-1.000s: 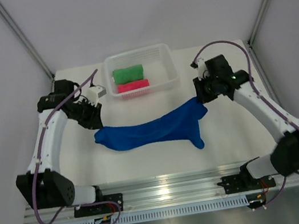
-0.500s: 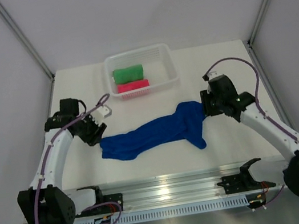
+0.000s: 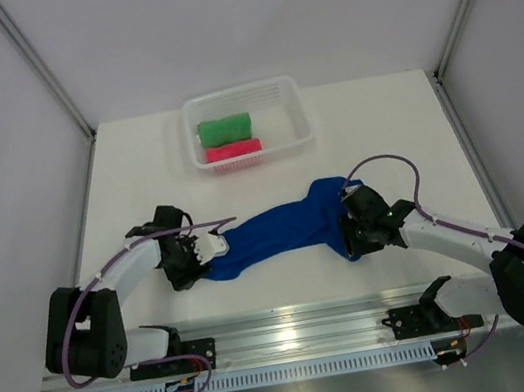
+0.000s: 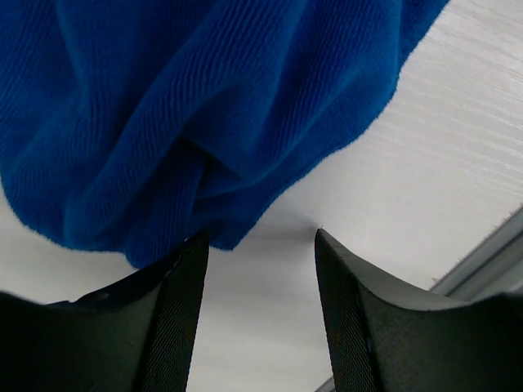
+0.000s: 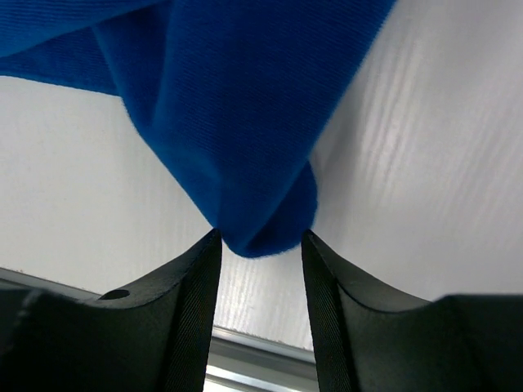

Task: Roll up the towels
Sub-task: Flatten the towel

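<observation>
The royal blue towel (image 3: 279,234) lies crumpled in a long strip across the near part of the white table (image 3: 137,177). My left gripper (image 3: 202,259) is low at the strip's left end and stands open. In the left wrist view, the towel's edge (image 4: 204,147) touches the left fingertip (image 4: 196,249), with bare table between the jaws. My right gripper (image 3: 350,239) is low at the right end, also open. The towel's corner (image 5: 261,220) sits just between its fingertips (image 5: 214,241). A green towel (image 3: 224,126) and a pink towel (image 3: 233,149) lie rolled in the basket.
The white mesh basket (image 3: 295,119) stands at the back middle of the table. An aluminium rail (image 3: 296,332) with the arm bases runs along the near edge. Grey walls and slanted frame posts close in both sides.
Both grippers came down and toward the near edge, opened and let go of the blue towel. The towel, earlier stretched between them, now lies slack on the table.
</observation>
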`<state>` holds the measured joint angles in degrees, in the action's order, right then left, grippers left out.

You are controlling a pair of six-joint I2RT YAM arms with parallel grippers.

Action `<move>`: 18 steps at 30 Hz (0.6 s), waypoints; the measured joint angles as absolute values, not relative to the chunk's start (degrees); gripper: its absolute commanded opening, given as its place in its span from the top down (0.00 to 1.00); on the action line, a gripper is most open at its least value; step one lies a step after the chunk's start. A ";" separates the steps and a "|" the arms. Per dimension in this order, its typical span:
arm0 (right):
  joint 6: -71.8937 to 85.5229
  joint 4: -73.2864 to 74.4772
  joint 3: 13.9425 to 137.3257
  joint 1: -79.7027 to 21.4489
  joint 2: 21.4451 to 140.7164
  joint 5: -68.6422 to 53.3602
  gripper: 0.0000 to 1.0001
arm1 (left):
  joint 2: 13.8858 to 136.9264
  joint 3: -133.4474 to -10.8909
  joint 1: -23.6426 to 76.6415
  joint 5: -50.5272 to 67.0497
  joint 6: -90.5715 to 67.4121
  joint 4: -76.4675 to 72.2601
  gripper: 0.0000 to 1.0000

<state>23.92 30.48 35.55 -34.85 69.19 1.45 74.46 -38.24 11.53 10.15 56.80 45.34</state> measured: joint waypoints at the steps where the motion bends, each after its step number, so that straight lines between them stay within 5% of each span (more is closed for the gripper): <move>1: 24.05 29.65 35.31 -35.44 69.63 1.26 0.52 | 75.35 -37.80 12.27 9.56 57.01 44.23 0.42; 9: 24.38 24.16 35.35 -37.01 74.85 0.78 0.53 | 79.18 -39.48 13.39 6.22 56.07 42.28 0.49; 10: 24.38 23.88 35.35 -37.01 75.09 0.73 0.59 | 79.46 -39.64 13.39 6.00 55.92 42.02 0.54; 13: 24.18 22.61 35.27 -36.99 75.55 0.82 0.83 | 80.40 -40.23 13.39 5.21 55.22 41.30 0.94; 14: 24.32 22.06 35.11 -36.99 75.61 0.82 0.88 | 80.58 -40.29 13.41 4.82 54.87 41.01 0.99; 16: 24.49 20.97 34.63 -36.95 75.72 0.47 0.99 | 80.71 -40.42 13.39 4.36 54.19 40.23 0.99; 18: 24.67 20.34 34.50 -36.91 75.72 -0.08 1.00 | 80.79 -40.80 13.17 4.40 53.19 40.32 0.99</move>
<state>24.67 20.34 34.50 -36.91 75.72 -0.08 80.79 -40.80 13.17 4.40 53.19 40.32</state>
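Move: The blue towel's crumpled near-left corner is about 3 cm ahead of the left gripper and 1 cm below its tips. Its near-right corner, a folded point, is about 3 cm left, 1 cm ahead and 2 cm below the right gripper. The towel's far-right corner lies some 18 cm ahead of the right gripper and 3 cm to its right. The red rolled towel sits roughly 29 cm ahead of the left gripper and 15 cm to its right, the green one about 5 cm beyond it. Bring the left gripper about 3 cm forward, sinking slightly first, with its open fingers around the crumpled near-left corner, then shut them to pinch the cloth. Meanwhile slide the right gripper some 3 cm left, with a slight drop and a little forward, and pinch the folded point of the near-right corner between the fingertips. ##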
